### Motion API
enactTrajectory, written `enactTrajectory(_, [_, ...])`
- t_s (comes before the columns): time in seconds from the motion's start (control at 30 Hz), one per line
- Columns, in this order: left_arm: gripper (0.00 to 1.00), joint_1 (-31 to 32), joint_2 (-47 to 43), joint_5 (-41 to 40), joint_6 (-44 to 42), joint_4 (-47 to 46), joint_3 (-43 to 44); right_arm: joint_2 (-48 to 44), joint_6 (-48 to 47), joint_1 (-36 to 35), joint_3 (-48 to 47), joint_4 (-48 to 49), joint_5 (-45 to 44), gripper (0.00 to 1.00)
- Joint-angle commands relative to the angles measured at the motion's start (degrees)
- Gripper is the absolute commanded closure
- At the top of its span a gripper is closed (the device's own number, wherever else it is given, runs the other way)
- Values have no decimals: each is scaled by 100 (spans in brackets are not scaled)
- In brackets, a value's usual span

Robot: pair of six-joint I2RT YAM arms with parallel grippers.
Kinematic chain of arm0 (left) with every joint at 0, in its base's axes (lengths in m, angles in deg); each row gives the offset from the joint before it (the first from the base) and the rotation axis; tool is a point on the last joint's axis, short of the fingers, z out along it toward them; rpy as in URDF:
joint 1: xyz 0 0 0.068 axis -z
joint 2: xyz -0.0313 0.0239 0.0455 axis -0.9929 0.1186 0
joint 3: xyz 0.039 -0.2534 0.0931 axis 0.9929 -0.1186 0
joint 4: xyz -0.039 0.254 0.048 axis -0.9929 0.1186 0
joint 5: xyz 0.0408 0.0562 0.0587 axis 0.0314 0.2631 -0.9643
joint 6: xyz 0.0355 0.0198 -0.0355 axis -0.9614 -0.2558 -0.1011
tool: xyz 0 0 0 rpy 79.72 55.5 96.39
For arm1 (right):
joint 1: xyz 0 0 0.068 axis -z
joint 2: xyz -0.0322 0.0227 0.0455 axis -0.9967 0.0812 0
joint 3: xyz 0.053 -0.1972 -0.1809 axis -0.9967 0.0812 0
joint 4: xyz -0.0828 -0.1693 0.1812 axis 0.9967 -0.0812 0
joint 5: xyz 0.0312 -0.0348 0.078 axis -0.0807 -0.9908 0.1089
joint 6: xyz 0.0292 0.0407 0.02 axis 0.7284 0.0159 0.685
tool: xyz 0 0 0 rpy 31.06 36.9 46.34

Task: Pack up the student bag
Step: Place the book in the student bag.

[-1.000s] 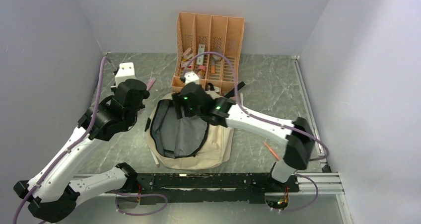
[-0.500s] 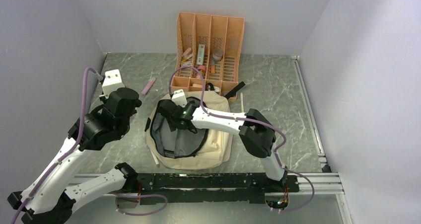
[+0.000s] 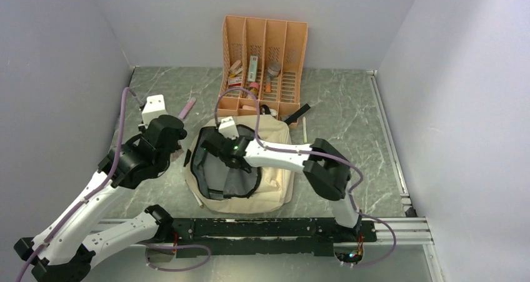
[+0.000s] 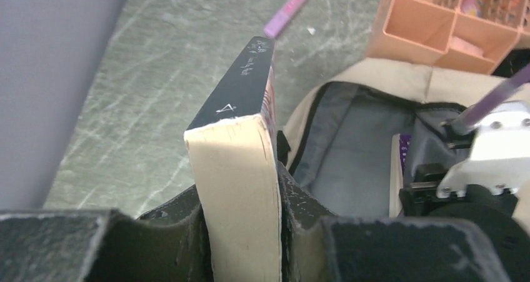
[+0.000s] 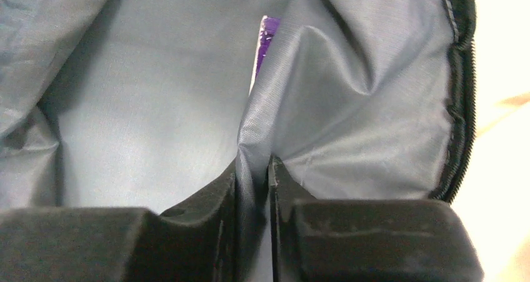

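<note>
The student bag (image 3: 275, 181) lies flat mid-table with its mouth unzipped, so the grey lining (image 5: 156, 94) shows. My right gripper (image 3: 211, 152) reaches into that mouth, and in the right wrist view it (image 5: 253, 185) is shut on a fold of the lining. A purple-covered book (image 5: 267, 38) stands inside behind the fold. My left gripper (image 3: 175, 141) hovers just left of the bag. In the left wrist view this gripper (image 4: 240, 232) is shut on a thick book (image 4: 240, 138) with a black cover and cream page edges, held on edge beside the bag's open rim (image 4: 312, 116).
An orange slotted organiser (image 3: 265, 57) with small stationery stands behind the bag. A pink marker (image 3: 185, 110) lies on the table to the back left. A black item (image 3: 299, 112) and a white stick (image 3: 304, 130) lie by the bag's back right corner. Walls close in on the left, back and right.
My right arm dropped almost straight down into the bag's mouth and its jaws closed on the lining. The left arm drifted left, then returned toward the bag with its book.
</note>
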State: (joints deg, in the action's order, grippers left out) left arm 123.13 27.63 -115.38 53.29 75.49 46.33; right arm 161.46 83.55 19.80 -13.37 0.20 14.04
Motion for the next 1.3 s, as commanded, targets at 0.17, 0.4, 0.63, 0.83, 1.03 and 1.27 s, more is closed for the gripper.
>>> enactTrajectory(0.17, [95,-13,31,1954,419,-1220,-412,-1917,-616,989,1928,2038,1702,100])
enactTrajectory(0.4, [95,-13,61,3114,742,-2016,-505,-2561,-1755,1451,2160,2403,2317,100])
enactTrajectory(0.63, [95,-26,175,3387,911,-2342,-621,-2627,-1735,1579,2201,2439,2693,100])
enactTrajectory(0.83, [95,-62,184,3596,1150,-2782,-1017,-3136,-1752,1599,2432,2761,2740,100])
enactTrajectory(1.03, [95,-321,288,3989,1250,-3166,-1247,-3461,-1790,1597,2655,3165,3000,100])
enactTrajectory(1.27, [95,-875,567,5507,1533,-4580,-1866,-3481,-1840,1597,2682,3411,3344,100])
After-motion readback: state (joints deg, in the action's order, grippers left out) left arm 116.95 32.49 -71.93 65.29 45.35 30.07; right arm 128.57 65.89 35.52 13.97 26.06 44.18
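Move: The book, already in the left hand, hangs beside the student bag, whose opening has its middle about 16 cm to that hand's right, 1 cm ahead and 22 cm below; a pink marker lies 19 cm ahead, 4 cm right, 27 cm below. Inside the bag the purple magazine is some 7 cm ahead and 20 cm right, 25 cm below. The right hand has the grey flap's fold right between its fingers, with that magazine 4 cm ahead, 3 cm right and 4 cm below. The book travels right, about 15 cm, and down some 7 cm in two stages, over the bag's opening towards the lifted flap, while the left wrist rolls its right side up and turns clockwise. Meanwhile the right fingers finish closing on the grey flap, pinch it and raise it 11 cm, first up and rightwards, then, after a short hold, straight up. ##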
